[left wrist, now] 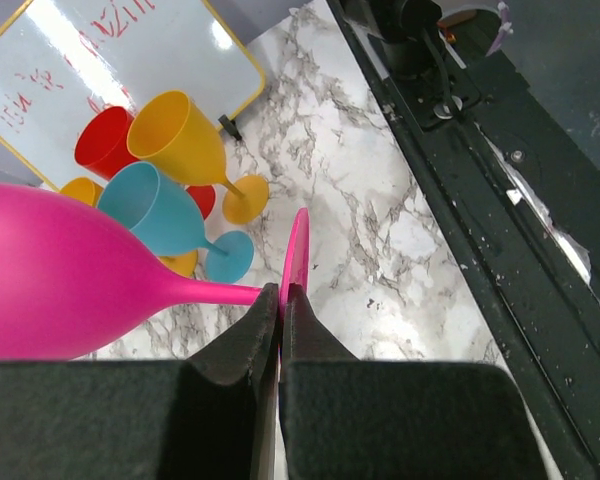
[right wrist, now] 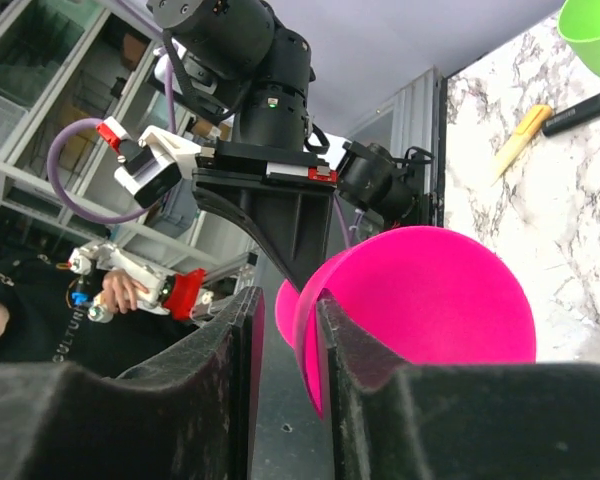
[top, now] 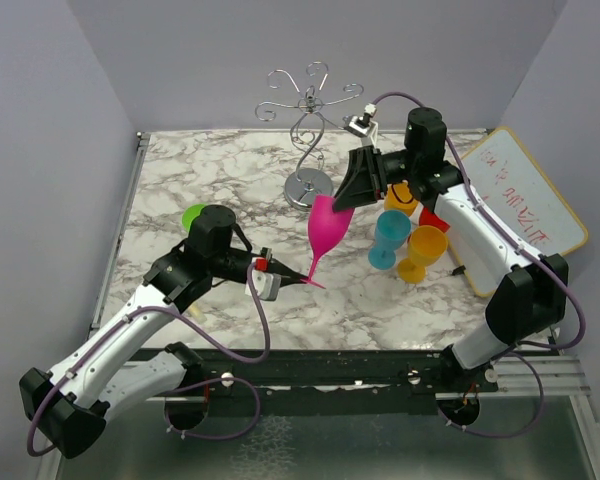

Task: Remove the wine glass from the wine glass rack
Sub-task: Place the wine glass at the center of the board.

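A pink wine glass hangs tilted above the marble table, off the silver wire wine glass rack, which stands at the back with its scroll arms bare. My left gripper is shut on the edge of the glass's round foot, and the bowl stretches away toward my right gripper. My right gripper is at the bowl's mouth. In the right wrist view its jaws straddle the pink rim, one finger inside the bowl against the wall, the other a gap away outside.
A teal glass, a yellow glass, a red cup and an orange cup cluster at the right. A whiteboard lies at the right edge. A green cup sits behind the left arm, near markers.
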### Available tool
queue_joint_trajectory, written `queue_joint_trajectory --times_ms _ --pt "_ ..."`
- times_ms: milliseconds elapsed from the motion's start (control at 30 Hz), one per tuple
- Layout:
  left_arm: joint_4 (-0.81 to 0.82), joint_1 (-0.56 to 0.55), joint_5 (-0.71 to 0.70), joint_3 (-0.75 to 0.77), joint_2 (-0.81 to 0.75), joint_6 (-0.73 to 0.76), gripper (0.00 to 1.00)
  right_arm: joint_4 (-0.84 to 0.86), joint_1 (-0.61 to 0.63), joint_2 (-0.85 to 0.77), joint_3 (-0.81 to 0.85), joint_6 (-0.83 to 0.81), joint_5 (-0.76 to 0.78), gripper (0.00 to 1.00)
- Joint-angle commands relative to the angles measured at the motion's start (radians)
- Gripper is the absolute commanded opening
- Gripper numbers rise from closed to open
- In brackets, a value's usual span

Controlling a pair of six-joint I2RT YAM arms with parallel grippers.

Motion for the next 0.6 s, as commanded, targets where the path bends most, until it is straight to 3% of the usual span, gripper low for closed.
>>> queue_joint_trajectory --times_ms 0,133,167,333,467,500,567 --pt "-0.095 0.001 -0.066 0.055 0.025 0.111 0.00 0.036 0.021 -0.030 -0.008 0.033 -0.049 0.26" --pt "-0.105 0.001 -0.086 0.049 0.015 0.126 0.00 0.038 0.021 -0.047 -0.006 0.014 -0.020 0.05" --pt "-0.105 0.001 -0.092 0.045 0.009 0.130 0.07 0.038 0.021 -0.049 -0.007 0.011 -0.012 0.01" --pt "-0.106 0.001 -0.112 0.035 -0.008 0.099 0.32 -0.003 0.021 -0.067 -0.007 -0.046 0.024 0.01" --pt "-0.104 0.002 -0.109 0.037 -0.002 0.068 0.48 -0.224 0.025 -0.062 0.021 -0.209 0.113 0.01" --pt "-0.104 0.002 -0.113 0.039 -0.002 0.059 0.54 -0.291 0.027 -0.055 0.037 -0.262 0.149 0.01" --pt "-0.104 0.001 -0.127 0.043 -0.001 0.044 0.94 -0.465 0.034 -0.036 0.092 -0.386 0.253 0.01"
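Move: Between the two grippers hangs the pink wine glass, slanting, its foot already pinched by the left fingers and its rim between the still-open right ones. Its middle lies about 5 cm back, 3 cm left and 4 cm below the right hand; from the left hand, roughly 5 cm ahead, 3 cm right and 4 cm up. The cyan glass stands some 9 cm ahead and 14 cm right of the right hand, the front yellow glass about 6 cm ahead and 21 cm right, both some 26 cm lower. Closing on the rim, the right fingers pinch the pink glass while the hand stays nearly in place, then draws back and up about 1 cm and begins to ease back down. Once they are shut, the left fingers open to about half and let go of the foot, that hand drifting about 1.5 cm forward and slightly down. ##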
